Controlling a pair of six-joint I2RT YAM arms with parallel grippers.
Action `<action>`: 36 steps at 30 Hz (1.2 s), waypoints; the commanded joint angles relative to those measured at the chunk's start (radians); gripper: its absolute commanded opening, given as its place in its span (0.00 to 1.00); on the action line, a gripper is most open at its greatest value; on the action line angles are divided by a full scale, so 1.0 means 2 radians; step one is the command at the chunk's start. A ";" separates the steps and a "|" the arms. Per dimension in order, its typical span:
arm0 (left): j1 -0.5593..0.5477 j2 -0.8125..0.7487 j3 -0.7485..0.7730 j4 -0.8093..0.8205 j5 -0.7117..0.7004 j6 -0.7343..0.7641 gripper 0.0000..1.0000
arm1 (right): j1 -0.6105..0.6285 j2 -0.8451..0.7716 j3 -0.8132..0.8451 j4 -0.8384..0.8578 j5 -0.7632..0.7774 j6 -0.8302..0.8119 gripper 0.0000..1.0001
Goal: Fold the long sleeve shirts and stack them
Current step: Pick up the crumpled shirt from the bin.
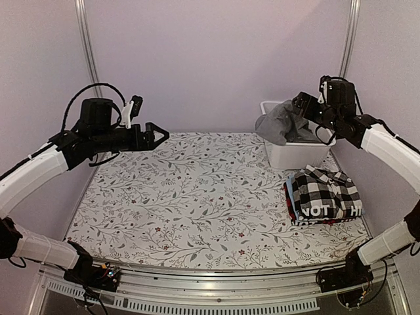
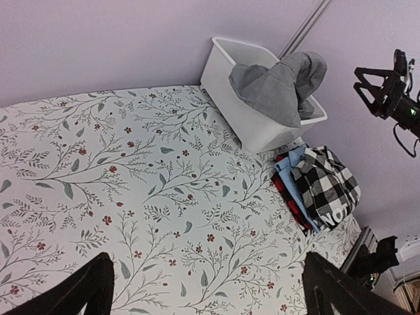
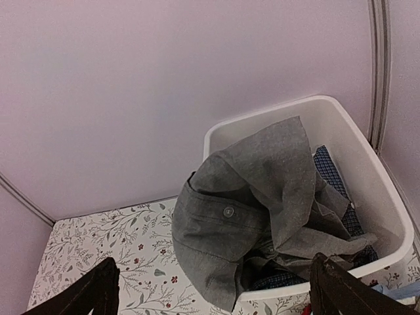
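A grey button-up shirt (image 1: 282, 123) lies crumpled in a white bin (image 1: 298, 156) at the back right and hangs over its left rim. In front of the bin lies a folded stack (image 1: 325, 193): a black-and-white checked shirt lettered "NOT" on top, a pale blue one under it. My right gripper (image 1: 300, 106) hovers open above the bin, apart from the grey shirt (image 3: 256, 203), with nothing between its fingers (image 3: 85, 292). My left gripper (image 1: 163, 134) hangs open and empty high over the table's back left, pointing right.
The table carries a floral-patterned cloth (image 1: 197, 190). A dark blue checked cloth (image 3: 331, 174) lies in the bin under the grey shirt. A red-and-black edge (image 2: 285, 190) shows at the bottom of the stack. Walls and metal posts close in the back and sides.
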 commanded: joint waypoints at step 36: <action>-0.002 -0.006 0.041 -0.021 0.012 -0.001 1.00 | -0.062 0.232 0.289 0.054 -0.186 -0.077 0.00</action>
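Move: The crumpled grey shirt's middle lies some 13 cm ahead of the right hand, about 3 cm to its left and 12 cm below. The white bin holding it is centred about 14 cm ahead, 1 cm right and 21 cm down; the folded stack, checkered shirt on top, sits about 11 cm back, 8 cm right and 32 cm lower. From the left hand the grey shirt is roughly 24 cm ahead, 43 cm right and 7 cm down. The right fingers pinch the grey shirt's raised upper fold, shutting from wide open. To get there the hand swings forward and down into the bin's opening, about 14 cm out and 9 cm lower, tipping down slightly, then rises some 7 cm with the fingers closed and the tilt undone. The left hand, empty and open, rises about 2 cm. ##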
